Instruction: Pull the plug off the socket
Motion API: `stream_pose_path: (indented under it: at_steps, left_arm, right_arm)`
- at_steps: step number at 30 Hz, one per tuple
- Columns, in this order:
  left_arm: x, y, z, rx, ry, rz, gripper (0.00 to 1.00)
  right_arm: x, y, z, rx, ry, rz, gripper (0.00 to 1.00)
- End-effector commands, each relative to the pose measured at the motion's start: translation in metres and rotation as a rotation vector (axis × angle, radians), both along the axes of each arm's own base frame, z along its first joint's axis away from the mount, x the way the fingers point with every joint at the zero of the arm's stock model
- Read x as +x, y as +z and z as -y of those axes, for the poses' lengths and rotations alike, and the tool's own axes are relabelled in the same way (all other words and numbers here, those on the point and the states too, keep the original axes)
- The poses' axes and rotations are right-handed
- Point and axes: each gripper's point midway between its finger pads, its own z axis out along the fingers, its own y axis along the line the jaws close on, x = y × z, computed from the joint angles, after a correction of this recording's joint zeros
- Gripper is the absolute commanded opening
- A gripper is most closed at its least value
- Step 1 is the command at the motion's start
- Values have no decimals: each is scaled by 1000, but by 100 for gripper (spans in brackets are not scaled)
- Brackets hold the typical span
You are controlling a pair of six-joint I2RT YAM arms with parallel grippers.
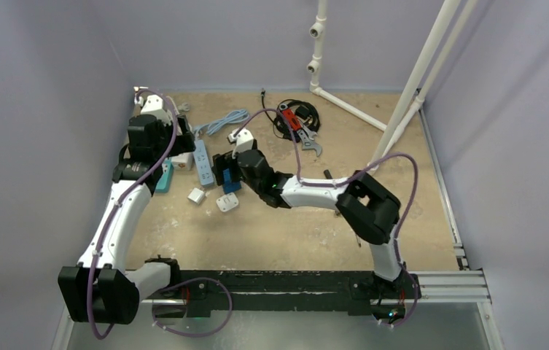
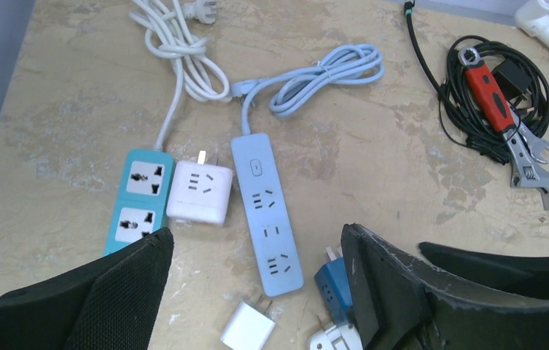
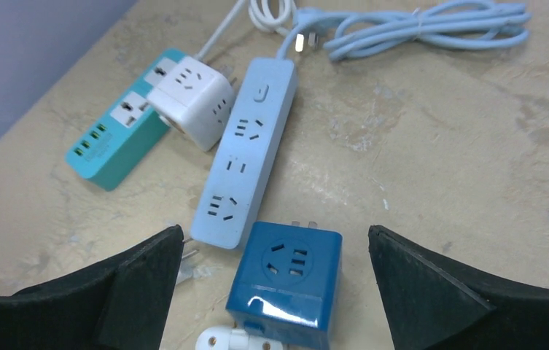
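A dark blue cube plug (image 3: 291, 281) lies loose on the table, its bare prongs showing, just off the near end of the light blue socket strip (image 3: 246, 157). My right gripper (image 3: 275, 233) is open, one finger on each side of the cube and touching neither side. In the left wrist view the same strip (image 2: 265, 211) has all its outlets empty. My left gripper (image 2: 255, 233) is open above the strips and holds nothing. Its right finger (image 2: 402, 292) hides part of the blue cube (image 2: 333, 288).
A teal socket strip (image 2: 140, 200) lies left of the blue one, a white cube adapter (image 2: 200, 191) against it. A small white charger (image 2: 248, 326) and a white plug (image 3: 235, 340) lie near. A red-handled wrench (image 2: 501, 102) on black cable sits far right. White pipes (image 1: 402, 109) stand behind.
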Motion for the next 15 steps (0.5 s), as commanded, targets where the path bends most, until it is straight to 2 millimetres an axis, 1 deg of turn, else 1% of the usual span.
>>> stream_pose_path:
  at_steps: [1,2,3,6,9,11,13,15]
  left_arm:
    - [-14,10,-3,24,-5,46,84]
    - [-17,11,-2,21,-12,50,84]
    - [-20,11,0,16,-20,53,84]
    - [-29,5,2,13,-34,37,85]
    - [-43,-10,9,-5,-69,-6,85]
    - [-50,-17,11,-4,-80,-25,85]
    - [-56,-17,13,0,-87,-20,85]
    - [-59,-12,13,4,-88,-2,85]
  right_arm:
    - [-3,99,27,153,1,109,99]
    - [-1,109,40,172,-4,114,99]
    - [0,125,54,202,-4,127,99]
    - [7,132,97,216,-12,126,99]
    - [15,134,142,204,-96,126,99]
    - [22,132,178,204,-158,110,99]
    - [27,138,214,229,-211,112,99]
    - [25,154,248,260,-277,145,99]
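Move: The blue cube stands just under my open right fingers, about 4 cm down and otherwise straight below. From my right hand, the flat white plug is roughly 7 cm back, the pale-blue socket strip 9 cm left and 5 ahead, the small white charger 10 cm left and 5 back, and the black cable coil some 22 cm right and 20 ahead. From my left hand the blue cube is about 14 cm right, level, well below. I lift my empty right hand clear of the blue cube and sweep it right about 20 cm, up some 14 cm, climbing first and then swinging across towards the side of the black cable coil, fingers wide open. The wrist turns clockwise, tips up a little and rolls its left side up. Meanwhile my open left hand draws back about 5 cm. ##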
